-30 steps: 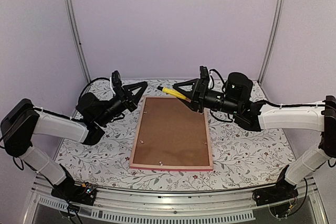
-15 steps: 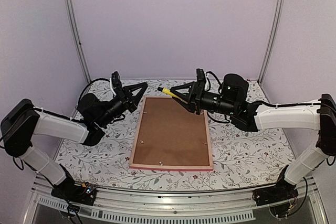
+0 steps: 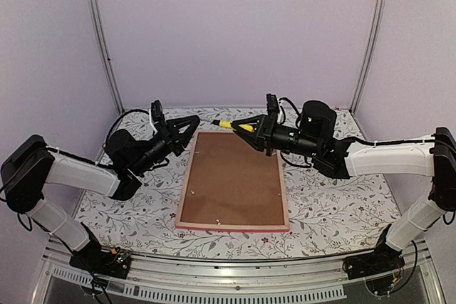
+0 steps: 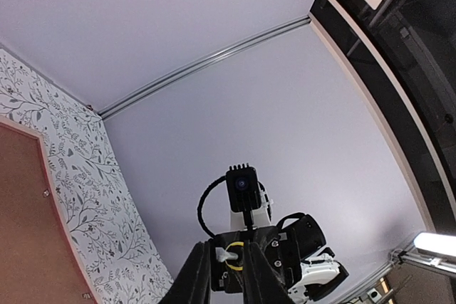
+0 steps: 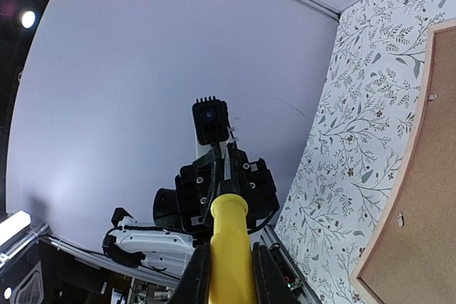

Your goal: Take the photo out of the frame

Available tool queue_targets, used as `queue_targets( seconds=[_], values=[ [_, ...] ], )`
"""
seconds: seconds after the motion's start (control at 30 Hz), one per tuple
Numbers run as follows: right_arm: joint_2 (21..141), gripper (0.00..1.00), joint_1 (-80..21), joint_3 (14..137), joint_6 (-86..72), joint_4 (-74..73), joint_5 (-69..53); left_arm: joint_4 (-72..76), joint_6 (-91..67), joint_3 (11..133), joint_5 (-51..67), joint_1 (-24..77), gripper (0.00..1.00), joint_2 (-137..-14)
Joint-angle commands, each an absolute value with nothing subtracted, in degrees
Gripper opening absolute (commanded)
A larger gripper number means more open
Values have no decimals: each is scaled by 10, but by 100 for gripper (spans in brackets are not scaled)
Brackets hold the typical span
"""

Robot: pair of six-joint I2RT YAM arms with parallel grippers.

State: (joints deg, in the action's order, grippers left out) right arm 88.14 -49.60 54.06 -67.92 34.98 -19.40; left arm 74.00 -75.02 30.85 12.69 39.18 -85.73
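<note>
The frame (image 3: pixel 231 226) lies face down mid-table, its pink border around the brown backing board (image 3: pixel 231 179). The photo is hidden beneath that board. My right gripper (image 3: pixel 240 126) hovers over the frame's far edge, shut on a yellow-handled tool (image 3: pixel 229 124) that points left. In the right wrist view the yellow tool (image 5: pixel 229 218) fills the gap of the right gripper (image 5: pixel 229 247). My left gripper (image 3: pixel 194 120) is raised off the frame's far left corner, facing the tool's tip. In the left wrist view the left gripper (image 4: pixel 229 247) shows a narrow gap with the tool's metal tip in it.
Small metal tabs (image 3: pixel 218 221) sit along the backing board's edges. A floral tablecloth (image 3: pixel 335 197) covers the table around the frame. Upright metal rails (image 3: pixel 100 40) and lilac walls close in the back and sides.
My right jaws have closed onto the yellow tool, and that arm has moved slightly left toward the left gripper. The left jaws have parted a little.
</note>
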Motion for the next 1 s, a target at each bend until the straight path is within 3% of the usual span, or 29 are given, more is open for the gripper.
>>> queue_targets(
  seconds=[0.0,0.17,0.3,0.43,0.7,0.97],
  values=[
    [881,0,-499,554,-662,326,-175,705,-716,300,136,395,31,-830],
    [867,0,-499,557,-628,271,-150,581,-654,302,145,374,65,-790],
    [864,0,-495,573,-597,215,-142,461,-599,309,146,353,85,-753],
    [857,0,-484,571,-567,168,-132,343,-546,312,131,332,99,-718],
    [819,0,-468,558,-498,67,-81,137,-460,356,136,279,99,-753],
    [795,0,-458,560,-438,-23,-48,105,-447,382,175,279,99,-854]
  ],
)
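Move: The picture frame lies face down, its back some 27 cm below both hands. From the left hand, the middle of its left rim is about 8 cm left and 6 cm ahead; the near-left clip is roughly 5 cm left and 4 cm back, the far-left clip 5 cm left and 17 cm ahead. From the right hand, the backing board's middle is about 9 cm ahead and 2 cm left, the near-right clip 15 cm right and 1 cm back. The screwdriver's tip comes free as the left fingers spread wide; that hand then sinks about 17 cm and shifts some 6 cm left towards the frame's left rim, fingers tipping well downward. The right hand keeps its grip on the yellow handle, going down and to the right about 6 cm each and slightly forward, and dips the blade nearly 30 degrees towards the backing board. ##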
